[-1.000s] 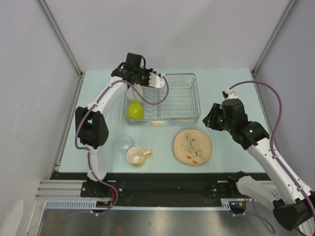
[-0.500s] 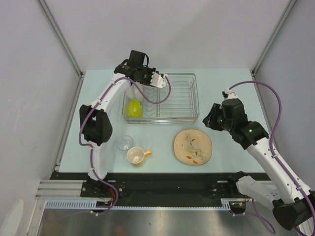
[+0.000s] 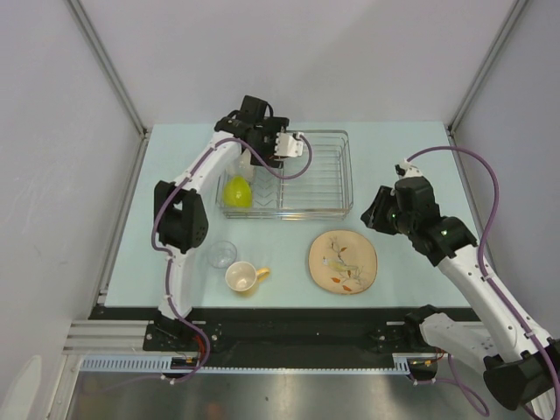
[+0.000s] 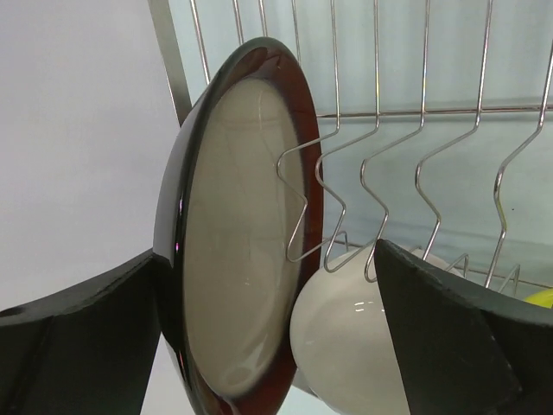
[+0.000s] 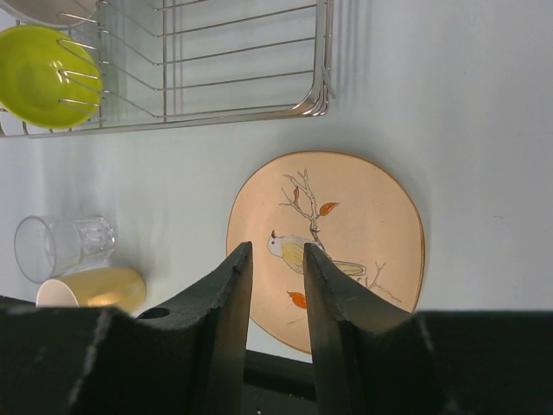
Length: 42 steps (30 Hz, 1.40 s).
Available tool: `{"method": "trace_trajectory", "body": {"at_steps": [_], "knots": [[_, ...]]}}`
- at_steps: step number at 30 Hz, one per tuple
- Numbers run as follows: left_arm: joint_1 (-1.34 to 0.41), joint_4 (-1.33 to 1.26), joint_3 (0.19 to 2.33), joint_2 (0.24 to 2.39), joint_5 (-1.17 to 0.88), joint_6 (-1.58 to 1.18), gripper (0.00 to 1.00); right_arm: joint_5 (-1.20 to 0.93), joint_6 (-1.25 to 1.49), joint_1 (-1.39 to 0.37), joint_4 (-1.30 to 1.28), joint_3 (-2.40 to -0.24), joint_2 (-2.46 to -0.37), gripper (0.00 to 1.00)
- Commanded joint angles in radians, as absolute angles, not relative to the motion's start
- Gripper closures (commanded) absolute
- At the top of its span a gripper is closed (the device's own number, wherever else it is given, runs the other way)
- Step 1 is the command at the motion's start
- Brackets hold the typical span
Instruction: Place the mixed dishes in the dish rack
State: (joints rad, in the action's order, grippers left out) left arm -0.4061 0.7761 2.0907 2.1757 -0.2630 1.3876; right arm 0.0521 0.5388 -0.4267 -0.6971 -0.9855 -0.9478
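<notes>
The dark-red-rimmed beige plate stands on edge among the wires of the dish rack, with the white bowl leaning beside it. My left gripper is open, its jaws wide on either side of that plate. The lime-green bowl rests at the rack's near left corner. My right gripper hovers above the cream floral plate, jaws slightly apart with nothing between them. The clear glass and the tan-yellow mug stand on the table, left of the floral plate.
The right half of the rack shows only bare wires. Grey walls close the table in on the left, back and right. The left arm reaches over the rack's left end.
My left gripper has opened off the dark-red-rimmed plate, which now stands in the rack, and has shifted slightly right. The right arm has barely moved.
</notes>
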Motion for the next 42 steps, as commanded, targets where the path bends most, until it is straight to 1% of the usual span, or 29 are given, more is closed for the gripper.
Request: {"method": "trace_trajectory", "body": {"at_steps": [1, 5, 6, 8, 10, 11, 12, 14, 18, 20, 22, 26, 29, 30, 33, 35, 36, 39, 42], "knots": [[-0.413, 0.808, 2.085, 2.131, -0.291, 1.336, 0.0, 0.041, 0.534, -0.422, -0.667, -0.985, -0.927, 0.65], [-0.413, 0.781, 2.089, 2.108, -0.296, 1.327, 0.0, 0.046, 0.538, -0.422, -0.667, -0.977, -0.917, 0.64], [-0.414, 0.775, 2.091, 2.102, -0.299, 1.322, 0.0, 0.043, 0.54, -0.422, -0.669, -0.979, -0.914, 0.61], [-0.414, 0.761, 2.098, 2.076, -0.31, 1.318, 0.0, 0.049, 0.54, -0.422, -0.672, -0.976, -0.911, 0.59], [-0.416, 0.732, 2.1, 2.042, -0.311, 1.302, 0.0, 0.061, 0.534, -0.422, -0.679, -0.977, -0.908, 0.54], [-0.416, 0.723, 2.102, 2.031, -0.308, 1.299, 0.0, 0.064, 0.532, -0.42, -0.684, -0.976, -0.907, 0.48], [-0.416, 0.695, 2.102, 2.014, -0.307, 1.292, 0.0, 0.069, 0.531, -0.42, -0.693, -0.977, -0.905, 0.46], [-0.414, 0.666, 2.102, 1.973, -0.299, 1.295, 0.0, 0.075, 0.537, -0.419, -0.707, -0.976, -0.904, 0.42], [-0.41, 0.53, 2.099, 1.907, -0.276, 1.273, 0.0, 0.104, 0.574, -0.414, -0.799, -0.974, -0.905, 0.38], [-0.408, 0.497, 2.1, 1.881, -0.27, 1.266, 0.0, 0.117, 0.601, -0.414, -0.814, -0.954, -0.899, 0.33], [-0.408, 0.492, 2.095, 1.865, -0.265, 1.269, 0.0, 0.123, 0.62, -0.413, -0.83, -0.94, -0.89, 0.32], [-0.414, 0.573, 2.045, 1.809, -0.279, 1.261, 0.0, 0.172, 0.696, -0.394, -0.894, -0.898, -0.87, 0.31], [-0.44, 0.615, 1.896, 1.708, -0.311, 1.266, 0.0, 0.138, 0.753, -0.351, -0.959, -0.839, -0.836, 0.31], [-0.454, 0.612, 1.776, 1.641, -0.313, 1.267, 0.0, 0.08, 0.765, -0.342, -0.944, -0.784, -0.822, 0.31], [-0.532, 0.646, 1.579, 1.579, -0.287, 1.246, 0.0, -0.023, 0.791, -0.308, -0.887, -0.701, -0.796, 0.3], [-0.589, 0.685, 1.514, 1.552, -0.302, 1.136, 0.0, -0.055, 0.795, -0.285, -0.862, -0.677, -0.802, 0.32], [-0.606, 0.689, 1.449, 1.543, -0.305, 1.096, 0.0, -0.075, 0.795, -0.281, -0.858, -0.658, -0.811, 0.32], [-0.682, 0.663, 1.335, 1.493, -0.282, 0.956, 0.0, -0.098, 0.795, -0.27, -0.838, -0.641, -0.818, 0.33], [-0.761, 0.692, 1.289, 1.462, -0.246, 0.8, 0.0, -0.118, 0.79, -0.256, -0.808, -0.617, -0.836, 0.33]]}}
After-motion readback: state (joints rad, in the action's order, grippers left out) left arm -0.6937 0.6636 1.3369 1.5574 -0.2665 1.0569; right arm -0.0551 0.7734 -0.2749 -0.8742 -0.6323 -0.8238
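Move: The patterned plate both arms turn to next lies roughly 5 cm back, 7 cm to the left and 20 cm below the right hand, and about 32 cm back and 18 cm to the right of the left hand, 16 cm lower. From the right hand the mug is some 33 cm left and 9 cm back. The red-rimmed plate, standing in the rack, is about 4 cm ahead, 4 cm left and 5 cm below the left hand; the white bowl is 10 cm left, 2 cm back. Straight up first, some 20 cm: the left hand, already wide open, rises clear of the red-rimmed plate, then sweeps back about 22 cm while sinking to its starting height, past the rack's front towards the patterned plate. The right hand opens and swings down, back and a little right to that plate's right edge, tipping its fingers down and turning slightly clockwise, without touching yet. ##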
